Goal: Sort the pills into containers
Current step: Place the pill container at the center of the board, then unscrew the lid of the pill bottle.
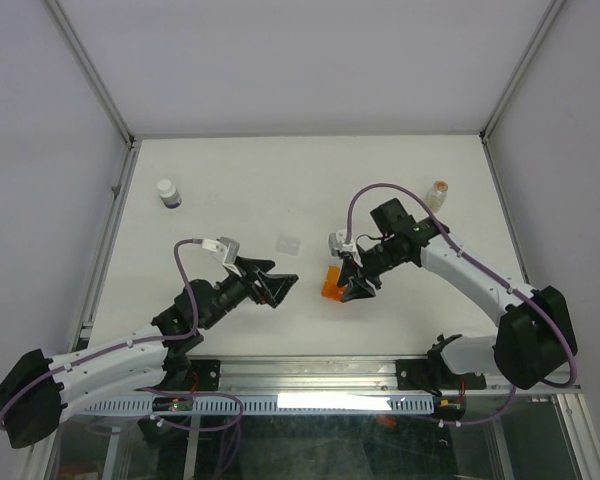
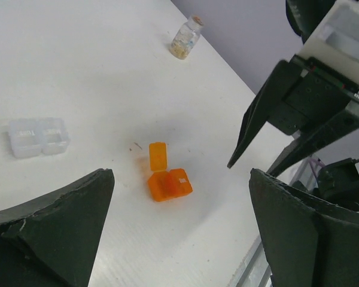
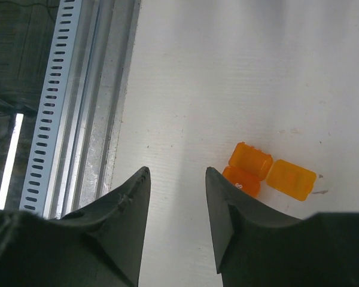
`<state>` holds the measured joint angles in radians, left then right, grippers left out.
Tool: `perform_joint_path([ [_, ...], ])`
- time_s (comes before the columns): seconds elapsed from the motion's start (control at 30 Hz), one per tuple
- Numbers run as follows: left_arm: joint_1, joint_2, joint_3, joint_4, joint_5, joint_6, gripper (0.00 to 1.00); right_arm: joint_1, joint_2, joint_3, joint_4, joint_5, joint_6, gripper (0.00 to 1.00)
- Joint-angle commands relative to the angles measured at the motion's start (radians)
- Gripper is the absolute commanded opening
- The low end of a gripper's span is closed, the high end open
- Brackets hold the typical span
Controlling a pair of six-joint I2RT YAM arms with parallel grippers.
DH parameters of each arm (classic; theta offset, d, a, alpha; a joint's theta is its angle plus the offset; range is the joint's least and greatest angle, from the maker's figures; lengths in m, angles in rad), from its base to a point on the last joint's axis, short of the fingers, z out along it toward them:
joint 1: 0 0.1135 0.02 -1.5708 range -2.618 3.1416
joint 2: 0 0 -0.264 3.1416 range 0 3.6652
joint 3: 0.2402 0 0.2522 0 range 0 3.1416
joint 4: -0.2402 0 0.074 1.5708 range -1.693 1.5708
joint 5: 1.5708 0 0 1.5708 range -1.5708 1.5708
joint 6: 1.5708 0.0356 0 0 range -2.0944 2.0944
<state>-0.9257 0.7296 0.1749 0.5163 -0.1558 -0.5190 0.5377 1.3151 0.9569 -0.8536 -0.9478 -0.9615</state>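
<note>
A small translucent orange container (image 1: 332,287) lies on the white table with one lid flipped open (image 2: 158,155). My right gripper (image 1: 356,288) hovers right beside it, open and holding nothing; in the right wrist view the container (image 3: 249,169) sits just outside the right gripper's (image 3: 177,172) fingers. My left gripper (image 1: 279,288) stands wide open and empty to the container's left, facing it (image 2: 167,184). A clear two-cell container (image 1: 290,243) lies further back. A white bottle with a dark band (image 1: 168,193) stands far left. A clear vial (image 2: 186,37) holds pale tan pills.
The clear vial (image 1: 438,193) stands near the table's right edge. A metal rail (image 3: 84,101) with slots runs along the near table edge, close to the right gripper. Walls enclose the table on three sides.
</note>
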Motion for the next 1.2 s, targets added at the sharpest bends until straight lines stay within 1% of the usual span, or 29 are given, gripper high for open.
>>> perform_joint_path([
  [0.0, 0.016, -0.008, 0.117, -0.044, -0.053, 0.092, 0.99, 0.004, -0.046, -0.06, 0.084, -0.068, -0.158, 0.43],
  [0.13, 0.021, -0.009, 0.223, -0.214, -0.158, 0.167, 0.99, 0.014, -0.087, -0.133, 0.096, -0.041, -0.281, 0.37],
  [0.17, 0.022, -0.007, 0.249, -0.261, -0.177, 0.185, 0.99, 0.015, -0.097, -0.15, 0.108, -0.024, -0.292, 0.35],
  [0.23, 0.022, -0.012, 0.259, -0.303, -0.216, 0.205, 0.99, 0.022, -0.111, -0.173, 0.125, 0.01, -0.304, 0.32],
  [0.4, 0.025, -0.047, 0.198, -0.277, -0.281, 0.23, 0.99, 0.064, -0.078, -0.204, 0.139, 0.092, -0.343, 0.23],
  [0.5, 0.037, -0.06, 0.172, -0.258, -0.265, 0.23, 0.99, 0.121, -0.024, -0.211, 0.198, 0.186, -0.29, 0.15],
  [0.67, 0.039, -0.113, 0.109, -0.225, -0.302, 0.212, 0.99, 0.204, 0.079, -0.194, 0.274, 0.31, -0.198, 0.06],
  [0.87, 0.053, -0.133, 0.079, -0.209, -0.297, 0.204, 0.99, 0.239, 0.148, -0.188, 0.348, 0.411, -0.114, 0.04],
  [1.17, 0.072, -0.09, 0.091, -0.203, -0.28, 0.198, 0.99, 0.239, 0.149, -0.19, 0.433, 0.515, -0.025, 0.05],
])
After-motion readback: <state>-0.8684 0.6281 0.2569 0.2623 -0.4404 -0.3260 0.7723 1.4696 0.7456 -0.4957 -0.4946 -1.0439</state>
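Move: The orange pill container lies close to my right hand: about 5 cm ahead, 2 cm to the left and some 13 cm below. Its open lid is 4 cm farther out than the body and a touch to the right. The clear container stands roughly 20 cm ahead of my right hand and 13 cm to its left. From my left hand the orange container is about 3 cm ahead, 12 cm to the right and 15 cm below. I drop my right hand about 12 cm to just above the board, easing back a little at first and then creeping forward, so it arrives low beside the near edge of the orange container; on the way I shut its half-open fingers and turn the wrist. My left hand, still wide open, swings up and over to the left and forward, some 7 cm away from the container, sinks to its old height and turns about 20 degrees counter-clockwise. ##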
